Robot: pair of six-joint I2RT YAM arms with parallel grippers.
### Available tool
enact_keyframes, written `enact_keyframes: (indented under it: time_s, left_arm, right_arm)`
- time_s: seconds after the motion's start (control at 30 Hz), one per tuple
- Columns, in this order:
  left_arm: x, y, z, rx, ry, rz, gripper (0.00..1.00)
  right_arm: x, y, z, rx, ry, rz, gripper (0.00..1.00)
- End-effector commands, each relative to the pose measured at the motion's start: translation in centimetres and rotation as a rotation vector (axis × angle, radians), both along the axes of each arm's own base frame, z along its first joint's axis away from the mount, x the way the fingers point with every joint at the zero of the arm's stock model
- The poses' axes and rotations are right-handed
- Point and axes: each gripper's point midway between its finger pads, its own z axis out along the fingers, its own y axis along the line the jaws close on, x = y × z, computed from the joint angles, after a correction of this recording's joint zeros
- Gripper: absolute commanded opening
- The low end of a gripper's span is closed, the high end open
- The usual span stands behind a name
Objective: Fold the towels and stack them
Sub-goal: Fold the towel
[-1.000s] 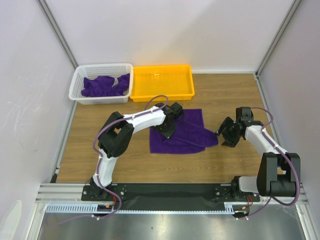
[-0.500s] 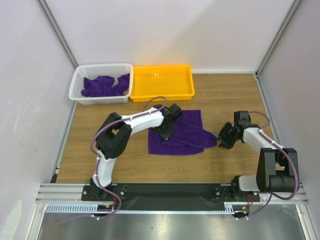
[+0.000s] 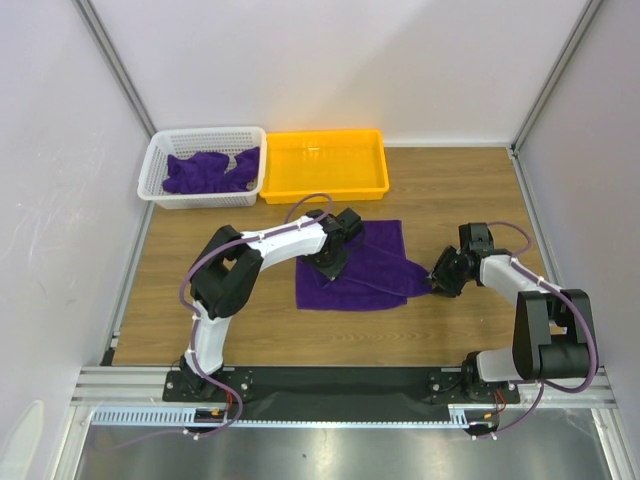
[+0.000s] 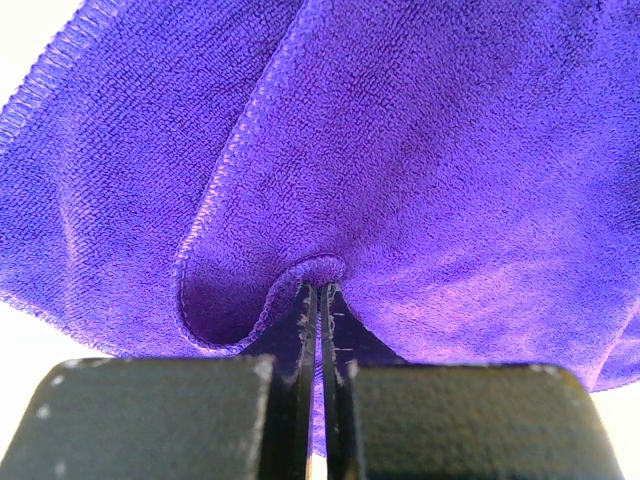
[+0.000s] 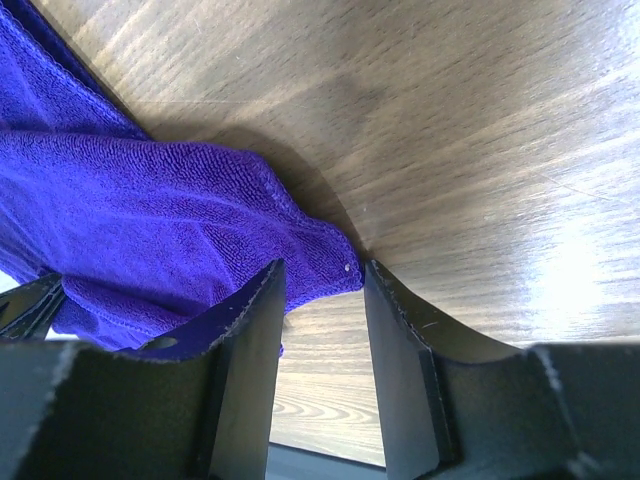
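One purple towel [image 3: 375, 262] lies partly folded on the wooden table; it fills the left wrist view [image 4: 430, 150]. My left gripper [image 3: 331, 262] [image 4: 320, 288] is shut on a pinched fold near the towel's left part. My right gripper [image 3: 439, 279] [image 5: 322, 272] sits low at the towel's right corner, jaws apart. That pointed corner [image 5: 335, 262] lies just at the gap between the fingertips, and neither finger presses on it. More purple towels [image 3: 208, 172] lie crumpled in the white basket [image 3: 155, 163].
The yellow tray [image 3: 325, 187] stands at the back of the table, right of the basket. Grey walls close in both sides and the back. Bare wood [image 5: 480, 120] shows to the right of the towel.
My right gripper has moved left and down to the towel's right corner, and its jaws have narrowed. The left gripper stays shut on the towel, which has shifted slightly.
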Motion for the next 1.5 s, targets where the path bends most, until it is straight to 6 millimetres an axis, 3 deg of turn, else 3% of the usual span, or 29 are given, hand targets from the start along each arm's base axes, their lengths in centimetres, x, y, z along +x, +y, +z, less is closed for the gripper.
enact_keyframes:
  time_s: [0.0,0.37,0.6,0.77,0.87,1.0,1.1,1.13,1.33,1.47]
  left_arm:
    - [-0.4,0.4,1.2,0.004,-0.021,-0.016,0.00]
    - [-0.2,0.4,1.4,0.007,-0.032,-0.021,0.00]
    - [-0.1,0.8,1.5,0.025,-0.046,-0.037,0.00]
    - [0.6,0.9,2.3,0.039,-0.090,-0.077,0.00]
    - [1.3,0.7,4.0,0.037,-0.144,-0.129,0.00]
    - [2.4,1.0,8.3,0.036,-0.258,-0.183,0.00]
    - [3.2,1.7,12.8,0.028,-0.381,-0.201,0.00]
    - [3.3,2.1,14.9,0.017,-0.434,-0.208,0.01]
    - [5.9,4.0,22.4,0.034,-0.669,-0.256,0.00]
    - [9.0,5.4,26.7,0.075,-0.817,-0.344,0.00]
  right_arm:
    - [-0.2,-0.7,-1.0,-0.047,0.015,-0.021,0.43]
    - [-1.4,-1.5,-2.2,-0.102,0.064,-0.010,0.40]
    - [-1.6,-2.5,-3.3,-0.172,0.089,0.015,0.15]
    - [-0.9,-2.6,-2.4,-0.188,0.057,0.025,0.00]
    - [0.4,-2.5,-0.2,-0.199,-0.004,0.038,0.00]
    - [2.9,-1.6,5.5,-0.168,-0.136,0.049,0.00]
    - [4.0,-0.6,9.6,-0.120,-0.228,0.048,0.00]
    - [4.8,-0.2,11.7,-0.107,-0.280,0.050,0.00]
    - [8.7,2.1,19.5,0.004,-0.451,0.057,0.00]
    - [12.3,3.4,21.8,0.040,-0.505,0.066,0.00]
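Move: Between the right hand's half-open fingers, barely 1 cm to its left and 1 cm below, sits the loose towel corner; the towel's far right corner is 16 cm ahead and 7 cm left of that hand, its near right corner about 5 cm back and 6 cm left. The left hand already holds a pinch of towel right at its fingertips, with the loose corner some 23 cm to its right and 2 cm back. The yellow tray lies roughly 28 cm ahead of the left hand, 1 cm left. Closing fully on the loose corner while sinking slightly, the right hand pinches it, then sweeps up about 20 cm and forward half as far. The left keeps its shut grip and rises with it, some 22 cm up and about 6 cm forward towards the yellow tray, drifting left. Both wrists tip their fingers forward and up, the left by more. ##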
